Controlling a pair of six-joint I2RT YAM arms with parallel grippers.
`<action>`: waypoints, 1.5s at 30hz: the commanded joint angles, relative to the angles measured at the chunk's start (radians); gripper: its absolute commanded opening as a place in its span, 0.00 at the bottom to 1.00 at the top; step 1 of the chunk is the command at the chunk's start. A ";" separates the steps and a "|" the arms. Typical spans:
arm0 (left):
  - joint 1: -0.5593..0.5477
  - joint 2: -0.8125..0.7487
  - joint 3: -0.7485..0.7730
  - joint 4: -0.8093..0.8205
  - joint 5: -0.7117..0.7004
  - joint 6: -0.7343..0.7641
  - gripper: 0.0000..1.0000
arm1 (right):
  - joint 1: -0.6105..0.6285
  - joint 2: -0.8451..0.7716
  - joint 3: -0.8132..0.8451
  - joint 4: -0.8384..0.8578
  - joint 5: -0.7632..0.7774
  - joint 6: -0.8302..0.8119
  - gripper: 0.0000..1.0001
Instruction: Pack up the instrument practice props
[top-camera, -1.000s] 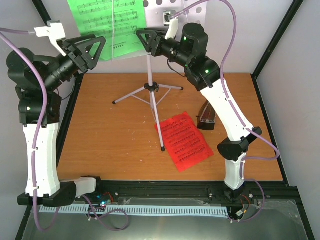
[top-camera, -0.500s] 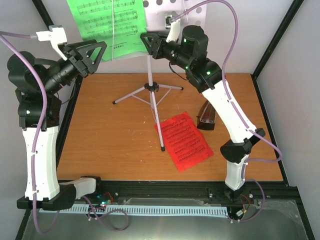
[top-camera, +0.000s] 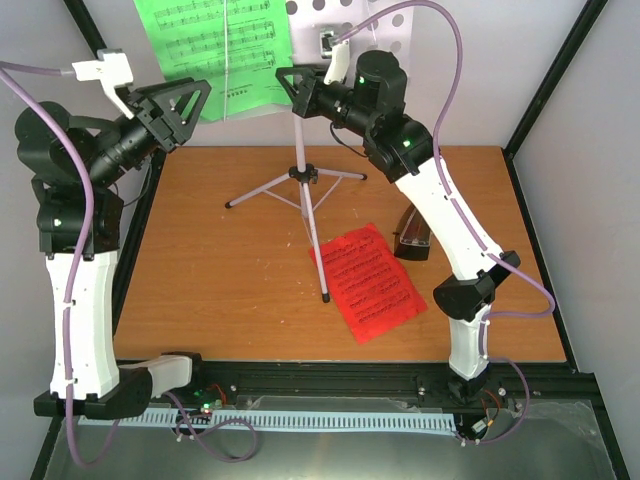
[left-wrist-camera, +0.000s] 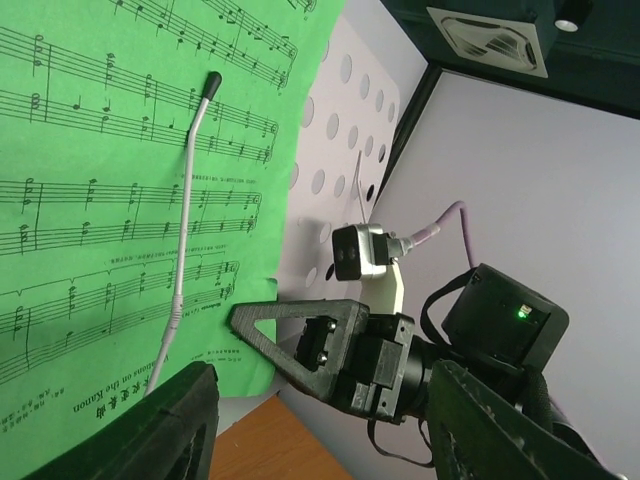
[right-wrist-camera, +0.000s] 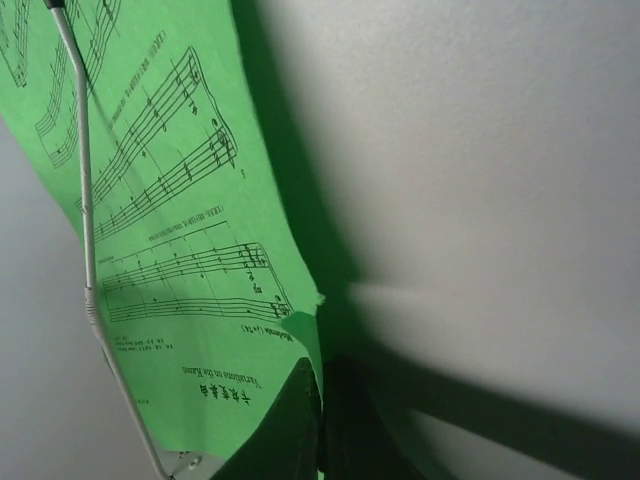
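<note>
A green music sheet rests on the pale perforated music stand, whose thin silver tripod legs stand on the table. My right gripper is shut on the sheet's lower right edge; in the right wrist view the green music sheet runs between the closed fingers of the right gripper. My left gripper hangs open just left of the sheet's lower corner, holding nothing. A red music sheet lies flat on the table. The black metronome sits beside it, partly hidden by my right arm.
A thin wire retainer lies across the green sheet on the stand. One tripod leg reaches toward the red sheet. Black frame posts and grey walls close in the wooden table.
My right gripper has moved a little left and closed on the green sheet's edge. The left arm has stayed about where it was and its jaws have narrowed a bit.
</note>
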 joint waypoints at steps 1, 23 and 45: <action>-0.003 0.027 0.026 0.045 -0.014 -0.039 0.57 | 0.002 0.005 0.026 0.016 0.012 -0.001 0.03; -0.128 0.199 0.150 0.020 -0.145 0.046 0.46 | 0.002 -0.018 0.011 0.003 0.024 -0.021 0.03; -0.130 0.261 0.211 0.015 -0.120 0.055 0.01 | 0.002 -0.026 0.004 0.005 0.034 -0.023 0.03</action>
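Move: The left gripper, part-open and empty, is after the white page-holding rod on the music stand: the lower part of the rod, just above its grey joint, is about 9 cm ahead, 3 cm to its right and 2 cm lower. The green sheet's middle lies behind it, 12 cm ahead and 2 cm right, slightly higher. The right gripper, pinching the sheet's near corner, is 6 cm ahead and 13 cm right; from that hand the same part of the rod is about 10 cm left and 3 cm ahead, near level. Forward by some 9 cm, veering about 3 cm to its right and sinking slightly, the left hand brings its fingers up to the white rod over the green sheet, quick at first and slower towards the end. The fingers narrow on the way, then shut from a bit over half open, pinching the rod just above its joint. The right hand stays put, keeping its pinch on the sheet's corner. ##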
